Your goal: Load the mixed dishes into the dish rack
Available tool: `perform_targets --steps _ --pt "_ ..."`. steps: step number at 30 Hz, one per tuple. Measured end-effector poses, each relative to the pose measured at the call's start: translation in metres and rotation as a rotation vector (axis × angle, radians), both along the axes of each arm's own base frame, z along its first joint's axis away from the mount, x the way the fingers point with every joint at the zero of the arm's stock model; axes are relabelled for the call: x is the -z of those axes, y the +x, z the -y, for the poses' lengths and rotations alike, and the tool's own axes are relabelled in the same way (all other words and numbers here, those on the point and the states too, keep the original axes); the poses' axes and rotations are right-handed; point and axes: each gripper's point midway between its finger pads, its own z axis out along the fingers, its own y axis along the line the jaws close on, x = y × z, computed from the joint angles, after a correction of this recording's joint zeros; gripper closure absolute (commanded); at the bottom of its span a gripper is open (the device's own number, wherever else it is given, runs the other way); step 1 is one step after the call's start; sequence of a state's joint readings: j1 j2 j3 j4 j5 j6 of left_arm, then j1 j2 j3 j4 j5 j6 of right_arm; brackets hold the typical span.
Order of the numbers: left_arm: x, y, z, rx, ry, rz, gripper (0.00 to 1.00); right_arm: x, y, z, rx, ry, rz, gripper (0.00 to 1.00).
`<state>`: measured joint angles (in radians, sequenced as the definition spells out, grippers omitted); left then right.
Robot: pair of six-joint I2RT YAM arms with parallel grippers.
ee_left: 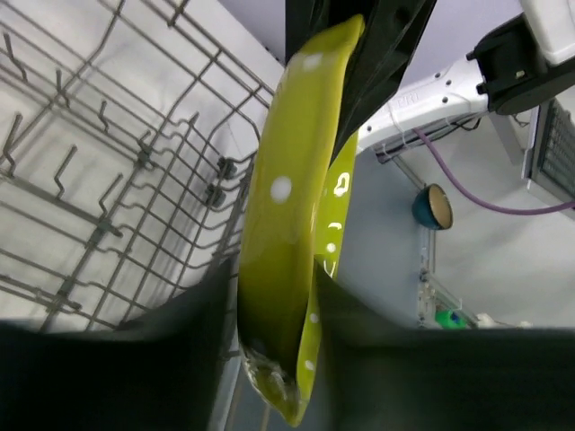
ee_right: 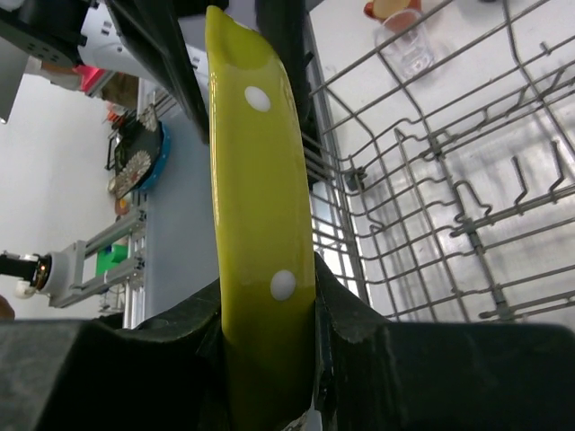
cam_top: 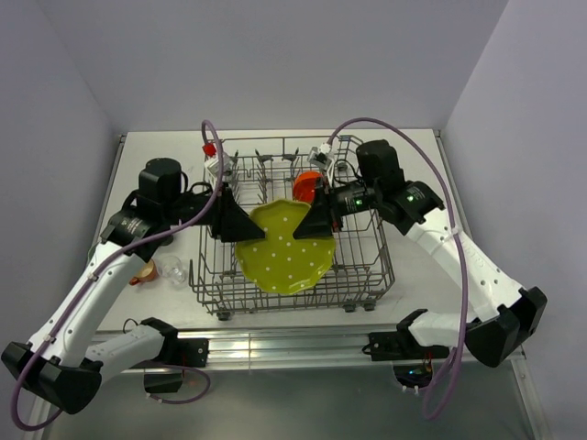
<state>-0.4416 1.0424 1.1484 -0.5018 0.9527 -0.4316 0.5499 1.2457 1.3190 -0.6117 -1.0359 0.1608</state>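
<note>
A yellow-green scalloped plate point(cam_top: 286, 245) with white dots hangs tilted over the dish rack point(cam_top: 376, 266), a grey wire basket. My left gripper point(cam_top: 240, 220) is opening at the plate's left rim and my right gripper point(cam_top: 314, 220) is shut on its right rim. In the left wrist view the plate point(ee_left: 287, 233) stands edge-on between the pads of the left gripper point(ee_left: 274, 314). In the right wrist view the plate point(ee_right: 260, 206) is pinched edge-on by the right gripper point(ee_right: 267, 314). An orange bowl point(cam_top: 305, 186) sits in the rack's far part.
A clear glass point(cam_top: 171, 269) and a small orange handled cup point(cam_top: 144, 272) stand on the table left of the rack; both the glass point(ee_right: 409, 49) and the cup point(ee_right: 391, 9) also show past the rack's tines point(ee_right: 467, 206). Walls close in on three sides.
</note>
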Motion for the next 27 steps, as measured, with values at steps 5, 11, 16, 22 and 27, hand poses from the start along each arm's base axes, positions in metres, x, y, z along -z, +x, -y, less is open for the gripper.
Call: perform_targets --steps 5,11,16,22,27 --pt "-0.007 0.012 -0.003 -0.091 0.008 0.020 0.16 0.007 -0.009 0.002 0.021 -0.008 0.031 1.00" --pt "-0.005 0.040 -0.027 -0.382 0.098 0.060 0.09 0.006 -0.002 0.004 0.107 -0.035 0.022 1.00" --pt "-0.029 0.054 -0.076 -0.713 0.124 0.137 0.10 -0.011 0.015 0.008 0.215 -0.056 0.101 1.00" --pt "-0.065 0.059 -0.125 -0.975 0.086 0.228 0.11 -0.050 0.072 0.036 0.435 -0.107 0.393 1.00" --pt "-0.073 0.061 -0.134 -1.027 0.078 0.242 0.12 -0.074 0.093 0.037 0.479 -0.096 0.481 1.00"
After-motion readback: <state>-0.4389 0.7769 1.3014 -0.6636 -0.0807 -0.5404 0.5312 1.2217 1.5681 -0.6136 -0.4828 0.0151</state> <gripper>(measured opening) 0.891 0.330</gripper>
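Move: Both grippers are pinching the green plate high above the front of the rack. Its middle is about 6 cm to the right of the left hand, some 4 cm to the left of the right hand, and 2 cm back and below both. On the table some 32 cm beneath the left hand are the dark mug, about 20 cm ahead and 30 cm left, and the orange mug, 11 cm ahead and 33 cm left. The orange bowl sits about 34 cm straight ahead of the right hand, 31 cm lower. Open the left gripper wide to let go of the plate, draw it forward, then sweep it left and up, about 13 cm left in all, swinging roughly 60 degrees counter-clockwise. Keep the right pinch on the plate's right edge; after a slight dip back, carry the plate about 9 cm forward and 7 cm up over the rack, turning clockwise and rolling its forward side up, nearly 30 degrees each. ##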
